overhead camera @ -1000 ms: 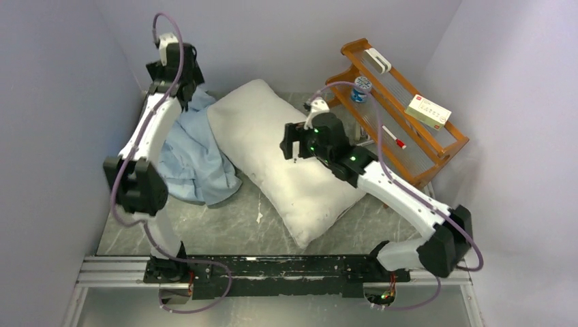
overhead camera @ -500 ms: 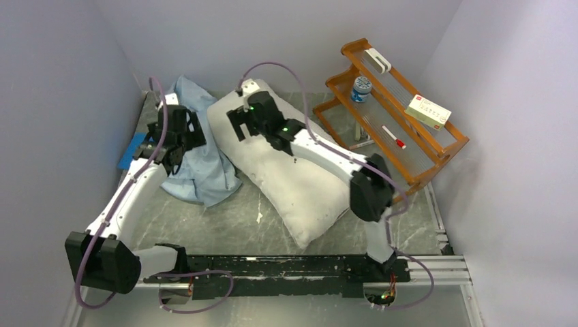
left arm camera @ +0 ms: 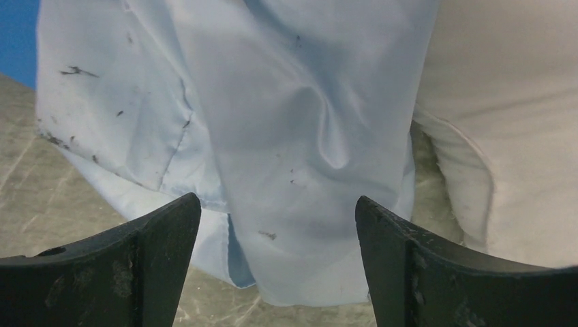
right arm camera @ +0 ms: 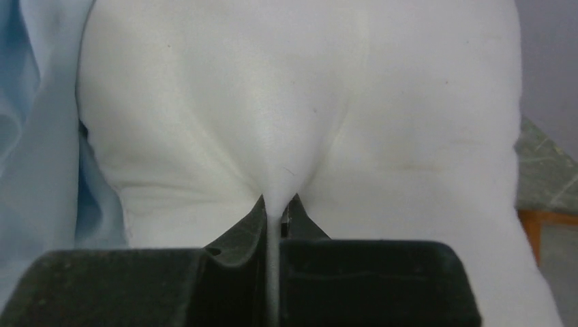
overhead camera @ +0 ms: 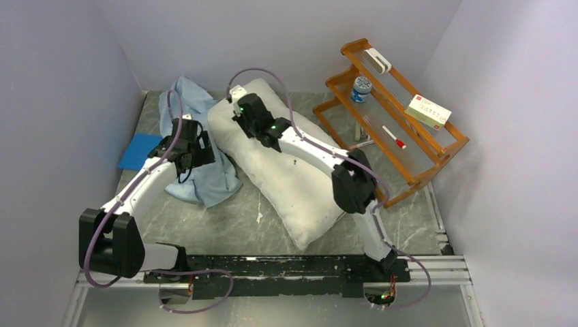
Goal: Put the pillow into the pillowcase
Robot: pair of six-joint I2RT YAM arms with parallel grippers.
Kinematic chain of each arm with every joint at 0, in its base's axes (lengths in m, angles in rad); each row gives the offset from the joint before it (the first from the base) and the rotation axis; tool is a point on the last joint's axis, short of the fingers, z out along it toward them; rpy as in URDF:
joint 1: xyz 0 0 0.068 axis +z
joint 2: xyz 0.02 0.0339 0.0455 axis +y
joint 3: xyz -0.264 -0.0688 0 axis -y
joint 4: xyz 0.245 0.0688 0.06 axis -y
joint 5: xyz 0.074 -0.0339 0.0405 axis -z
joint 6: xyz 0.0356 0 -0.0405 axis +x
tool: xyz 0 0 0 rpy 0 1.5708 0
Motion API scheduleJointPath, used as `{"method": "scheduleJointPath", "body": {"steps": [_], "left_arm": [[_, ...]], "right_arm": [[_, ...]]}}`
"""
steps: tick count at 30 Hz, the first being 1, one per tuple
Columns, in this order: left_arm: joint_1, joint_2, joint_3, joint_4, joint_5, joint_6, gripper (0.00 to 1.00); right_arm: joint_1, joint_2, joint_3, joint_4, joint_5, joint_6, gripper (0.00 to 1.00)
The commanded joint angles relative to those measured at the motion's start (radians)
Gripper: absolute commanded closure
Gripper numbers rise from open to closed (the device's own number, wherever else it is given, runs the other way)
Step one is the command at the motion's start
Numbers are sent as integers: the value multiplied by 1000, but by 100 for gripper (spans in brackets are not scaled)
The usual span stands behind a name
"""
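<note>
The white pillow (overhead camera: 300, 180) lies slantwise across the middle of the table. The crumpled light-blue pillowcase (overhead camera: 178, 109) lies along its left side. My right gripper (overhead camera: 238, 114) sits at the pillow's far left end, shut on a pinched fold of the pillow (right arm camera: 272, 102) cloth, seen between its jaws (right arm camera: 276, 204). My left gripper (overhead camera: 198, 153) hovers over the pillowcase's near part. In the left wrist view it (left arm camera: 276, 204) stands open, with the pillowcase (left arm camera: 293, 136) hem below the gap, touching neither finger. The pillow (left arm camera: 518, 102) edge shows at right.
A bright-blue flat mat (overhead camera: 140, 150) lies by the left wall. A wooden rack (overhead camera: 416, 160) stands at the back right, holding a bottle (overhead camera: 362, 85), a box (overhead camera: 428, 109) and a red pen (overhead camera: 394, 137). Walls close in on three sides.
My right arm reached to the pillow's far left end and its gripper shut on the cloth. My left arm came forward from the back wall down over the pillowcase.
</note>
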Motion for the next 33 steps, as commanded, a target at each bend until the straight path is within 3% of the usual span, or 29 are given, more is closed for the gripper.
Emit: {"method": "scheduleJointPath", "body": {"steps": [1,7,14,18,21,27,33], "left_arm": [[5,43,21,48,48,-19,10],[4,78,56,26,7,-12,6],[42,31,102,12,-7,-45,10],[81,-4,138,-3,13,-78,10],[94,-30,162,3,-6,-78,10],[104,-2,170,-8,-1,-108,10],[109,-35,103,18,-37,-125,10]], "right_arm": [[-16,-231,-144,46,25,-36,100],[-34,-489,-428,166,-11,-52,100],[-26,-521,-451,-127,-93,63,100],[-4,-498,-450,-236,-117,156,100],[11,-479,-468,-228,-149,186,100],[0,-408,-355,-126,-213,144,50],[-1,-321,-264,14,-236,98,17]]}}
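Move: The right gripper already has the pillow's upper surface pinched. The pillow's middle lies about 10 cm back, 13 cm right and 6 cm below that hand, and the pillowcase's middle some 7 cm back, 12 cm left and 13 cm below. From the open left gripper the pillowcase is about 8 cm below, 1 cm ahead and 3 cm left. The pillow is 22 cm right of this gripper, 2 cm back and 4 cm down; the blue board is 20 cm left, level with it, 10 cm down. With the right gripper still pinching the pillow, lift about 11 cm while pulling back and to the right, then keep drawing back as you sink some 6 cm; open the fingers to release, easing a little left and forward. Meanwhile dip the open left gripper slightly over the pillowcase, then raise it about 8 cm, drifting forward and left. ##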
